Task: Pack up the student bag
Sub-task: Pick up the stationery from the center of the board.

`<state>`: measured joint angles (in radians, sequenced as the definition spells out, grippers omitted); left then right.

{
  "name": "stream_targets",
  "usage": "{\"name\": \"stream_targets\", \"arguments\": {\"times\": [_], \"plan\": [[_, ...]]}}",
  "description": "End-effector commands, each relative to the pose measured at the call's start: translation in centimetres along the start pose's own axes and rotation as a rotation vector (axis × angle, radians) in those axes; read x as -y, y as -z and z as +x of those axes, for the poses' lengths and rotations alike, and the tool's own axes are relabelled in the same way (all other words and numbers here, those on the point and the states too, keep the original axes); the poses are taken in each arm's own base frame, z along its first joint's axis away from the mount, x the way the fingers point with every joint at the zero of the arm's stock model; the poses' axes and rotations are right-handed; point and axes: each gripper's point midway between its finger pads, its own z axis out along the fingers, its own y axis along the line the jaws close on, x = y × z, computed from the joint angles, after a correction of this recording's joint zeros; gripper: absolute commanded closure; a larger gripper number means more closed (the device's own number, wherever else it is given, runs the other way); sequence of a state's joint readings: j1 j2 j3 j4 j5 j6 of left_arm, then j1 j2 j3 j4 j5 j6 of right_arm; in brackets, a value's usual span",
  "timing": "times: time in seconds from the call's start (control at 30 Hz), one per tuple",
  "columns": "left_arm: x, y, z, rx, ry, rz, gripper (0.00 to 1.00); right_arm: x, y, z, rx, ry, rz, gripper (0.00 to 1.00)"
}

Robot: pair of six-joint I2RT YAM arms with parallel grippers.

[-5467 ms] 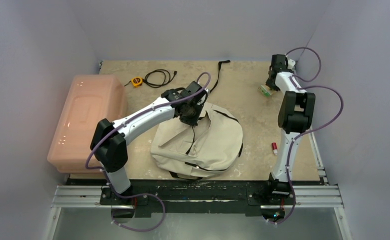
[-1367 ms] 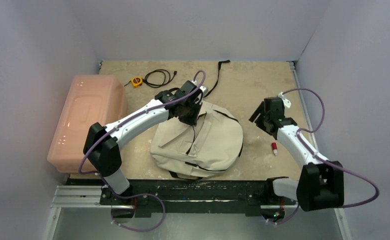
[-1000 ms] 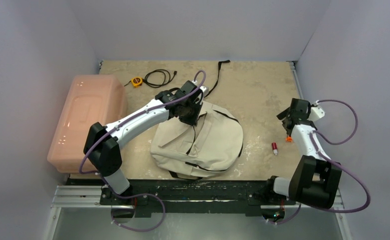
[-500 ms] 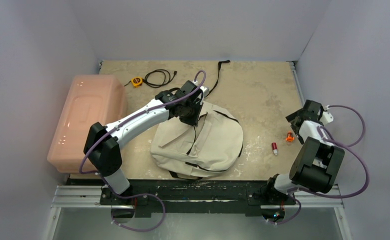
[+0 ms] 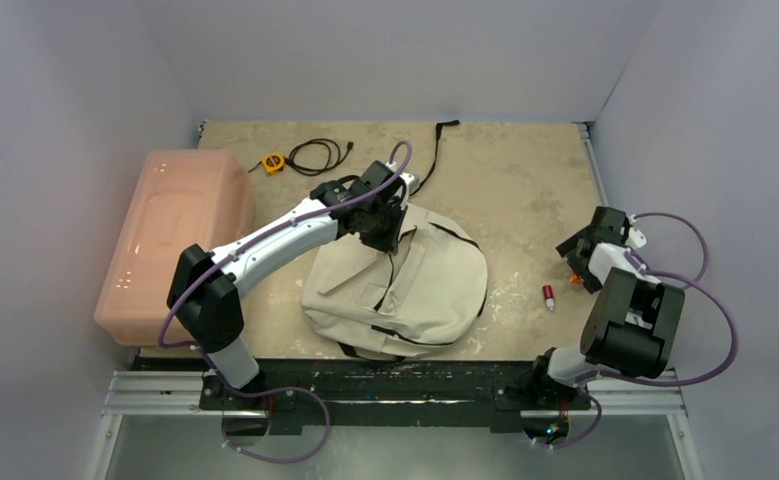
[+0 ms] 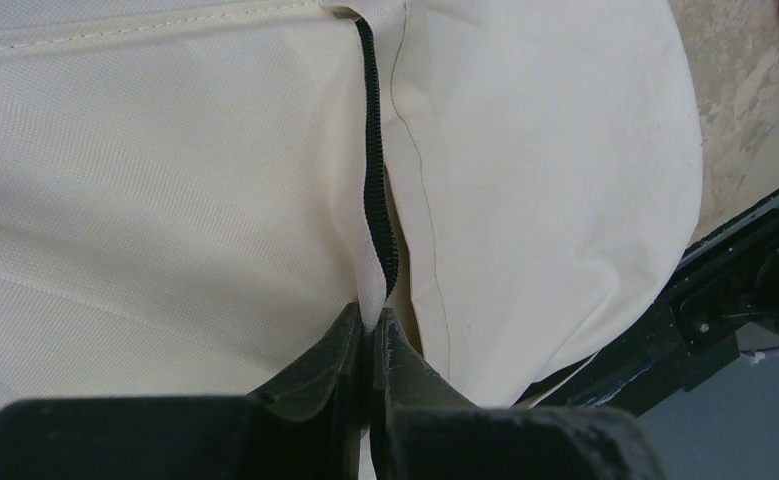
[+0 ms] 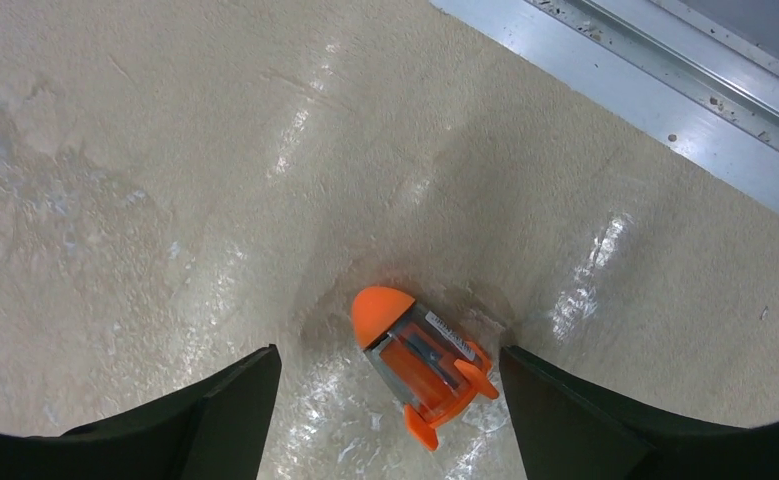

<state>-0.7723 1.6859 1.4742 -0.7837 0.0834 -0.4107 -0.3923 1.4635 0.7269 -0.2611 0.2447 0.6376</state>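
The beige canvas student bag (image 5: 405, 290) lies in the middle of the table, with black zipper trim (image 6: 373, 150). My left gripper (image 5: 380, 228) is at the bag's far edge, shut on a fold of its cream fabric beside the zipper (image 6: 370, 318). My right gripper (image 5: 577, 262) hangs open low over the table at the right. An orange rocket-shaped pencil sharpener (image 7: 420, 365) lies on the table between its spread fingers (image 7: 215, 415), untouched. In the top view the sharpener is hidden under the gripper.
A rigid pink bin (image 5: 170, 240) fills the left side. A yellow tape measure (image 5: 274, 163) and a black cable (image 5: 320, 155) lie at the back left. A small red-and-white item (image 5: 548, 295) lies right of the bag. A black strap (image 5: 435, 150) trails toward the back. The table's metal edge rail (image 7: 655, 85) is near the right gripper.
My right arm folded back from the far right corner toward the near right, and its gripper came down over the orange sharpener. My left gripper has kept its hold on the bag.
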Motion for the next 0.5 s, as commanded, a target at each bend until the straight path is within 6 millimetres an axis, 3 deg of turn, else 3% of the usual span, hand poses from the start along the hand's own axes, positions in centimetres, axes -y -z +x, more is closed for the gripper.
{"name": "stream_targets", "arguments": {"times": [0.0, 0.33, 0.47], "plan": [[2.8, 0.7, -0.8, 0.025, 0.013, 0.115, 1.0, 0.5, -0.1, -0.7, 0.035, 0.026, 0.036, 0.19], [2.8, 0.8, -0.7, 0.025, 0.011, 0.114, 1.0, -0.5, 0.2, -1.6, 0.082, 0.042, 0.021, 0.39], [2.8, 0.9, -0.8, 0.029, 0.012, 0.114, 1.0, -0.5, 0.0, -1.4, 0.077, 0.049, 0.027, 0.57]]}}
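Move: The stationery, an orange rocket-shaped sharpener, lies almost under my right hand point, about 1 cm back, 1 cm to its right and 1 cm below. A small red tube is roughly 6 cm to my right hand's left and 5 cm back; the table's metal rail runs about 10 cm to its right, level with it. From my left hand, up on the bag, the sharpener is some 44 cm right, 6 cm back and 13 cm lower. I close my right fingers around the sharpener, from nearly wide open to about half, while the hand stays practically in place just over the table, tilting only some 4 degrees. My pads come up on both sides of its tail end, and the finger on the rail side nudges it in between them. ##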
